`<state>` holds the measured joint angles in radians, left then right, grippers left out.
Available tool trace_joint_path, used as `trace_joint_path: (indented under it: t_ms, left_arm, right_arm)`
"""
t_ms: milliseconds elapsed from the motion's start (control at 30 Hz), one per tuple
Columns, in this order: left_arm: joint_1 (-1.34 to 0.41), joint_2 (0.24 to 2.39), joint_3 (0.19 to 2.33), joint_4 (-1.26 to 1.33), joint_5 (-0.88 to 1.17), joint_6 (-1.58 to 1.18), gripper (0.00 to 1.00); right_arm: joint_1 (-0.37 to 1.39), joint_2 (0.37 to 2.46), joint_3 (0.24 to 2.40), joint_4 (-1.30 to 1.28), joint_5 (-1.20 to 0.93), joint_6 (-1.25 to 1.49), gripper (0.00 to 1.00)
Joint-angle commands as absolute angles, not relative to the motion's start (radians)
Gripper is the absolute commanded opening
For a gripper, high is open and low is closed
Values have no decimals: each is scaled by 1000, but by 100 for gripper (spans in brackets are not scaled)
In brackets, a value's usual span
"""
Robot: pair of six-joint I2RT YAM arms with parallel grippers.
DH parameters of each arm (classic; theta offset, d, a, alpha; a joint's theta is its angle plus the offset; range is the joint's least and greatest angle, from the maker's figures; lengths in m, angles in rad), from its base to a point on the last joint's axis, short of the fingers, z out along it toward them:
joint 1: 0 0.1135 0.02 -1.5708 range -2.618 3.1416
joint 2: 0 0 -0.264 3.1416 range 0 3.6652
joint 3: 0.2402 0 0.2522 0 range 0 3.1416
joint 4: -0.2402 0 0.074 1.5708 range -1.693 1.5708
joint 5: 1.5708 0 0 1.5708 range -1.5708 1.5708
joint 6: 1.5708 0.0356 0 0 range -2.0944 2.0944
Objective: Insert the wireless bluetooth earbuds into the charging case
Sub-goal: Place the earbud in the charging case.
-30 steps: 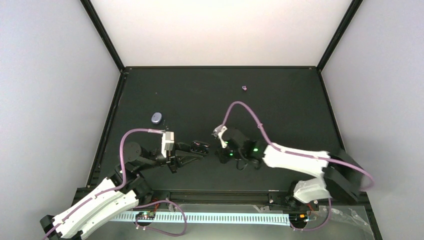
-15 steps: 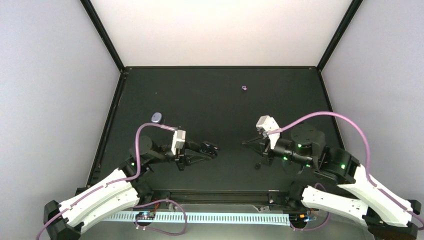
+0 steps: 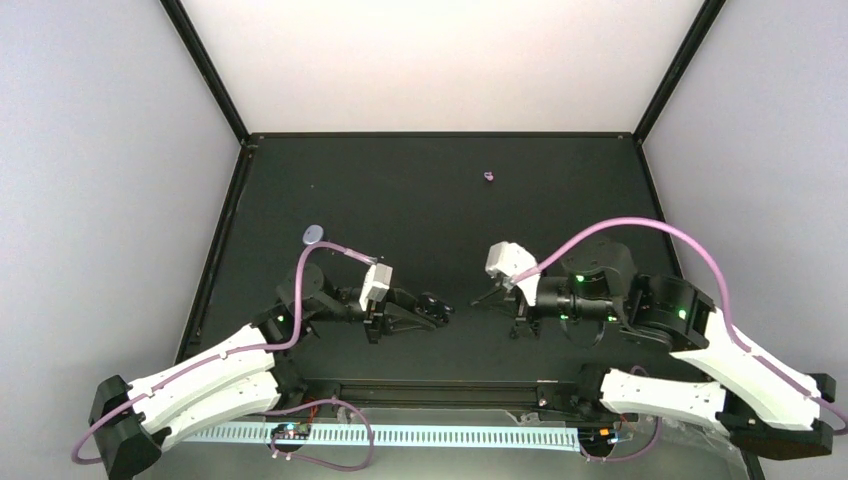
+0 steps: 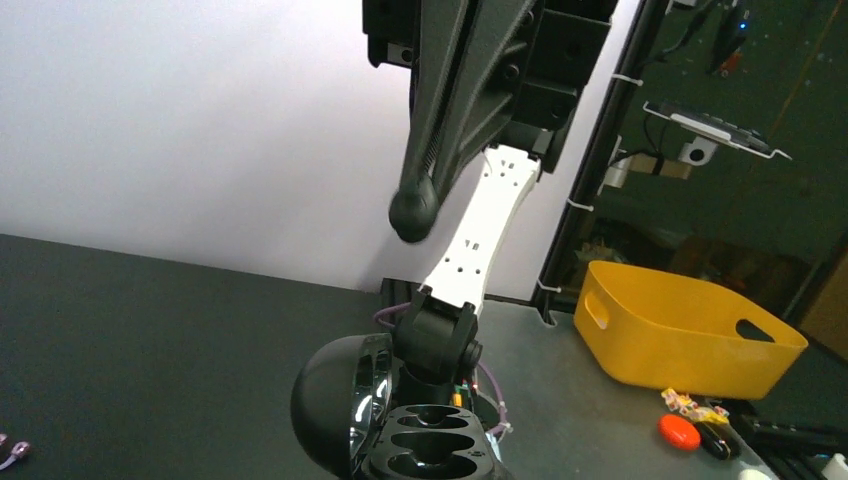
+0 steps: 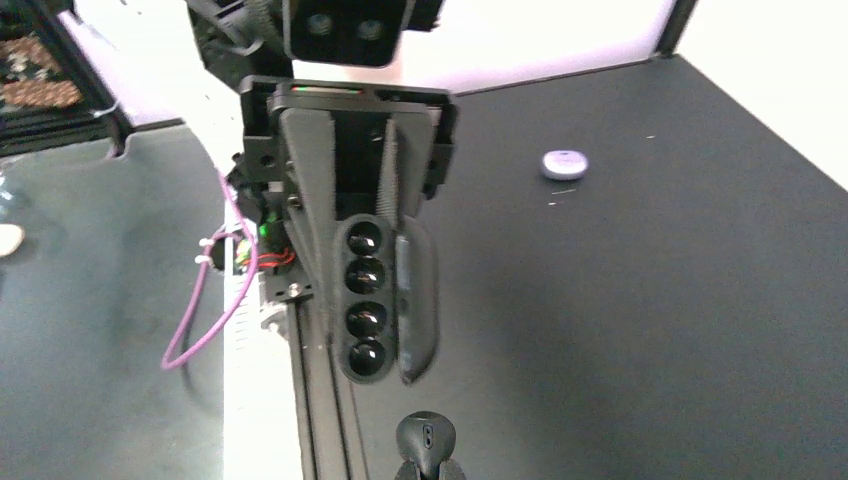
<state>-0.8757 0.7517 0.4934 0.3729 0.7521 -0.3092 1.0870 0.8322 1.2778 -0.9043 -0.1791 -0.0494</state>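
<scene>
My left gripper (image 3: 420,309) is shut on the charging case (image 3: 436,305), a glossy black clamshell held above the table. The case stands open: its sockets (image 4: 432,452) face up and the lid (image 4: 328,410) is swung to the left. In the right wrist view the case (image 5: 364,300) hangs between the left fingers (image 5: 312,205). My right gripper (image 5: 428,470) is shut on one small dark earbud (image 5: 425,436). From the left wrist view that earbud (image 4: 412,214) hangs above the case, clear of the sockets. In the top view the right gripper (image 3: 478,299) sits just right of the case.
A small pale lavender oval (image 3: 313,235) lies on the black table at the left, also in the right wrist view (image 5: 565,164). A tiny purple piece (image 3: 488,177) lies far back. A yellow bin (image 4: 688,325) stands off the table's right side.
My left arm has carried the open case to the right. My right arm has swung round and then edged left with the earbud, so the two grippers now stand close together.
</scene>
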Motion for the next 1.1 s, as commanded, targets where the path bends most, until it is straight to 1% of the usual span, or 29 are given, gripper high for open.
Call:
trace_joint_path:
  t_ms: [0, 133, 433, 1067]
  left_arm:
    - [-890, 767, 544, 416, 787, -279, 2]
    - [-891, 764, 543, 417, 785, -280, 1]
    - [-893, 738, 535, 423, 787, -283, 2]
    - [-904, 701, 529, 428, 785, -288, 1]
  right_arm:
    - [1149, 862, 1290, -869, -216, -69, 1]
    - [1206, 882, 1289, -828, -215, -60, 1]
    - [1262, 920, 1248, -720, -206, -20, 1]
    - [1284, 937, 1226, -704, -138, -22, 1]
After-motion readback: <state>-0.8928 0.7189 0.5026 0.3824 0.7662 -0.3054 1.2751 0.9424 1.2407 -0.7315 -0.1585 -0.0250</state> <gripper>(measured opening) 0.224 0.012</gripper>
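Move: I hold the open black charging case in my left hand and a black earbud in my right. From my right hand the case's middle is about 7 cm left, 1 cm back and 4 cm lower. The earbud is some 9 cm right of my left hand, 1 cm ahead and 3 cm higher. About 28 cm below my right hand lie the other black earbud, 6 cm ahead and 8 cm right, and a purple earbud, 22 cm ahead and 9 cm right. I swing my right hand about 6 cm left and 3 cm back towards the case's right end, turning some 10 degrees counter-clockwise, then almost hover there, fingers still shut on the earbud. My left hand keeps its grip on the case and brings the wells up and back by a little over 1 cm each to meet it. ##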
